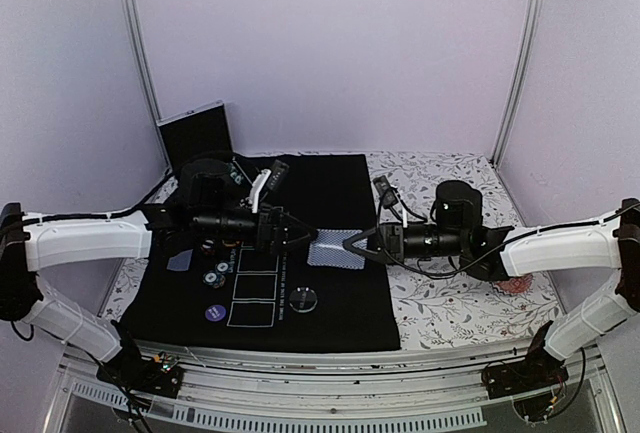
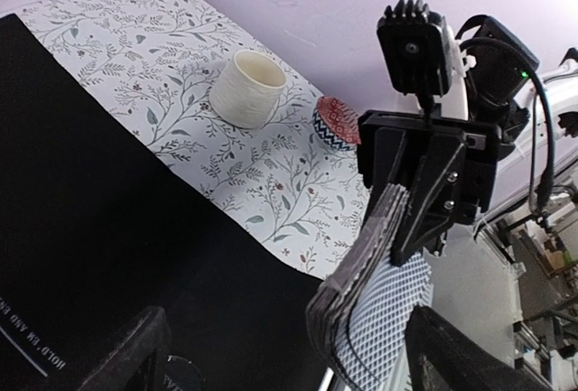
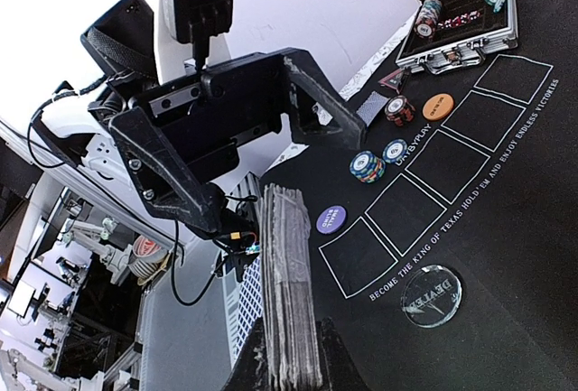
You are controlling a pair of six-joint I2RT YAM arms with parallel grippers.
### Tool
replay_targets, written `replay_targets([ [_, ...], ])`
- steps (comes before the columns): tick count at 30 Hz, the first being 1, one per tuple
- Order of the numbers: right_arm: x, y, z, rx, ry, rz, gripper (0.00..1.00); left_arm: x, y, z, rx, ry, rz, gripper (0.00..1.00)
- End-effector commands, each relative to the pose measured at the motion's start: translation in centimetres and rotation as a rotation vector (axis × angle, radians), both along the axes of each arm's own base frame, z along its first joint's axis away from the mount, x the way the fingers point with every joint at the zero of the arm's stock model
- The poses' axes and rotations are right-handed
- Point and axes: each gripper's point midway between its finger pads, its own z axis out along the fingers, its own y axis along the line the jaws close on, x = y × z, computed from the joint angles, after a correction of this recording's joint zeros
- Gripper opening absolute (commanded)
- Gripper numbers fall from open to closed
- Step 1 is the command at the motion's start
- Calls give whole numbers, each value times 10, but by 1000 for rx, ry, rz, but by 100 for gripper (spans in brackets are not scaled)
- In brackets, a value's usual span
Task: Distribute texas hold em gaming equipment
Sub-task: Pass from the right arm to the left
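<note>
My right gripper is shut on a deck of playing cards with lattice backs, held on edge above the black mat. In the right wrist view the deck stands between my two fingers. My left gripper faces it, open; in the left wrist view the deck sits toward the right finger, apart from both. On the mat lie striped chips, an orange disc, a purple disc, a clear dealer disc and a red triangle marker.
An open metal case holding more chips stands at the mat's far left corner. A cream cup and a small reddish patterned dish stand on the flowered cloth to the right. One card lies at the mat's left edge.
</note>
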Motion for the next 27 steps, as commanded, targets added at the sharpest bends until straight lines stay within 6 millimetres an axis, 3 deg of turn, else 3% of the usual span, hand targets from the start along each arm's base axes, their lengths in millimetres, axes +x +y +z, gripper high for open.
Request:
replay_targets([
  [1,3,7,14,30,-44,6,2,-12,-21,-3,-62,37,-73,88],
  [9,4,6,16,32,-61,-2,3,-26,-34,-13,-68,76,-163,54],
  [16,2,5,16,33,-75,10,8,-35,-35,-13,-80,91,-214,0],
  [18,2,3,16,23,-88,6,22,-37,-34,-10,-85,88,-216,0],
  [21,1,-2,17,-9,-145,-1,57,-37,-31,-9,-89,97,-207,0],
  [23,4,-9,19,-51,-257,-26,73,-38,-30,-9,-92,105,-202,0],
  [25,2,-16,24,-84,-384,-39,99,-38,-29,-6,-97,110,-199,0],
  [27,-9,-21,33,-106,-603,-15,99,-39,-27,-3,-102,109,-196,0],
])
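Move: The card deck stands between my hands, its right end already pinched in my right fingers. Its middle is some 6 cm to the right of my open left hand, 3 cm back and 3 cm lower. Down on the mat, about 20 cm below the left hand, the dealer button lies 6 cm back, and the blue chip stacks some 18 cm to the left and about level fore and aft. For my right hand the deck's middle is 3 cm to the left, 1 cm down. I slide my left hand right, back and a little down over the deck's free end, about 5 cm in all, turning it some 10 degrees clockwise, and close its fingers to pinch that end. My right hand holds the deck still meanwhile, then opens wide, lets go and begins to roll and ease off to the right. ##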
